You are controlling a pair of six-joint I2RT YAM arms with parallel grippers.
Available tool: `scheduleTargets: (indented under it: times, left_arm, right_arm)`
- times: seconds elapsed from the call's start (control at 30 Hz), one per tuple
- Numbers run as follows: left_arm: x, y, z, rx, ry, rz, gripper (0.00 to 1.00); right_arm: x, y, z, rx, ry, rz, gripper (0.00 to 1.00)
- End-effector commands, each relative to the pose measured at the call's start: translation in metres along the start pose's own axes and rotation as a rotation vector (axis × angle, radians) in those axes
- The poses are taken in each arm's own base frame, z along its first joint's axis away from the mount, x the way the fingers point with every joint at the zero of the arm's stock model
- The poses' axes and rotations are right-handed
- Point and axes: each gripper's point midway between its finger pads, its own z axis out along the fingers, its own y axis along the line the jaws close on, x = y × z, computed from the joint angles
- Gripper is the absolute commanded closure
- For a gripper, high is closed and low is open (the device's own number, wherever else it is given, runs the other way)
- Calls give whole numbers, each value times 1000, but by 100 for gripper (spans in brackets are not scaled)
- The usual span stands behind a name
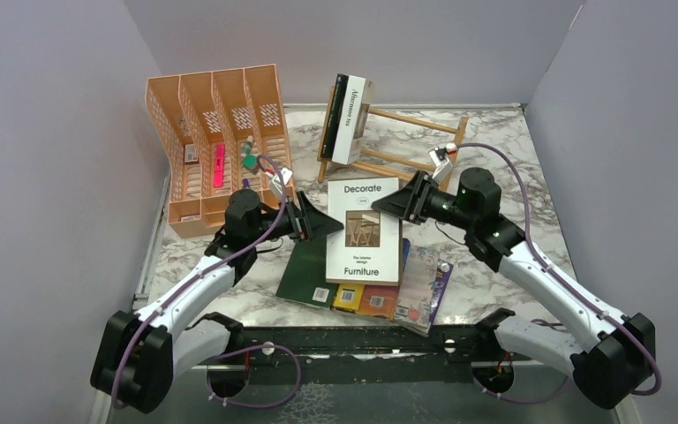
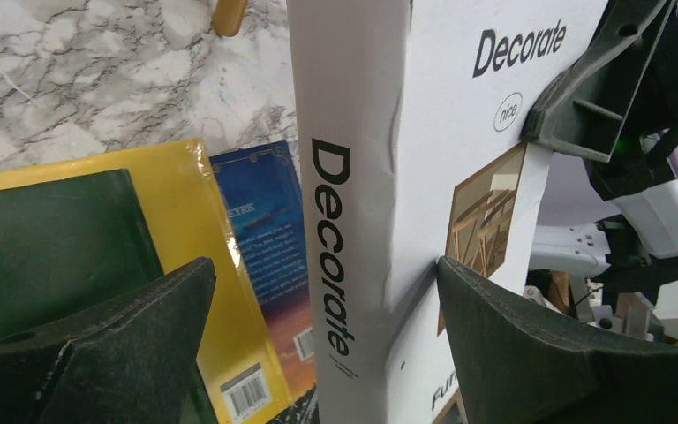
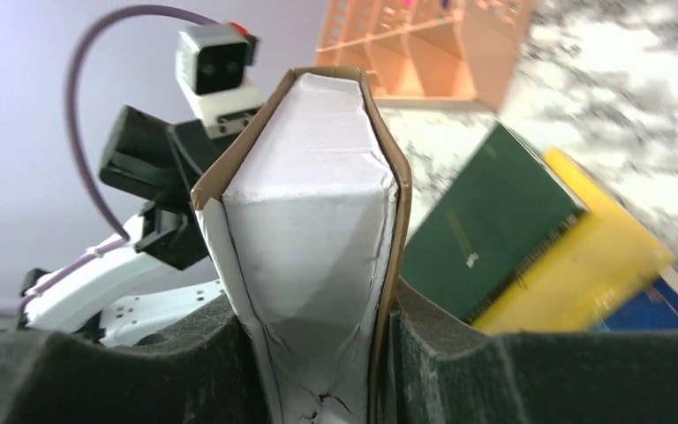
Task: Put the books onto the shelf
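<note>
The white "Decorate" book is lifted above the pile, tilted. My right gripper is shut on its page edge, pinching the pages between both pads. My left gripper stands open around the spine; its right finger is at the cover, and its left finger is well apart from the spine. Under it lie the dark green book, a yellow one, a blue-orange one and a purple floral one. The wooden shelf holds a black book and a white book leaning at its left end.
An orange perforated file organiser stands at the back left with small items in its slots. Grey walls close in the marble table on the left, back and right. A black base rail runs along the near edge between the arms.
</note>
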Motion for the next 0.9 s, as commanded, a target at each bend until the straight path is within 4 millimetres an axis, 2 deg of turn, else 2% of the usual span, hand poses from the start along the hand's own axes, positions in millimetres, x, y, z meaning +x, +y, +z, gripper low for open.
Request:
scheduleTargets:
  times: [0.0, 0.17, 0.37, 0.73, 0.87]
  left_arm:
    - [-13, -28, -10, 59, -61, 17, 6]
    - [-26, -59, -25, 123, -149, 40, 11]
    - [-33, -90, -39, 221, -207, 48, 17]
    - [-31, -99, -41, 280, -196, 9, 29]
    - [-32, -106, -45, 304, -203, 10, 39]
  right_arm:
    - [-23, 66, -2, -253, 17, -118, 72]
    - [-30, 91, 4, -371, 51, -79, 74]
    - [-31, 99, 14, -449, 101, 2, 78]
    - [-40, 109, 18, -512, 92, 15, 78]
    - [-40, 110, 19, -524, 96, 13, 78]
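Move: The right hand grips the Decorate book; the free shelf gap lies about 22 cm ahead of it, 3 cm to its right and 8 cm lower, with the white shelved book 24 cm ahead and 6 cm left. From the left hand, open at the spine, the Decorate book's middle is 6 cm right and 1 cm back; the green book is 9 cm left, the blue one 11 cm right, both 4 cm back and some 14 cm below. Right hand lifts the Decorate book some 8 cm and leftward, rolling; left rises alongside, closing round the spine. ##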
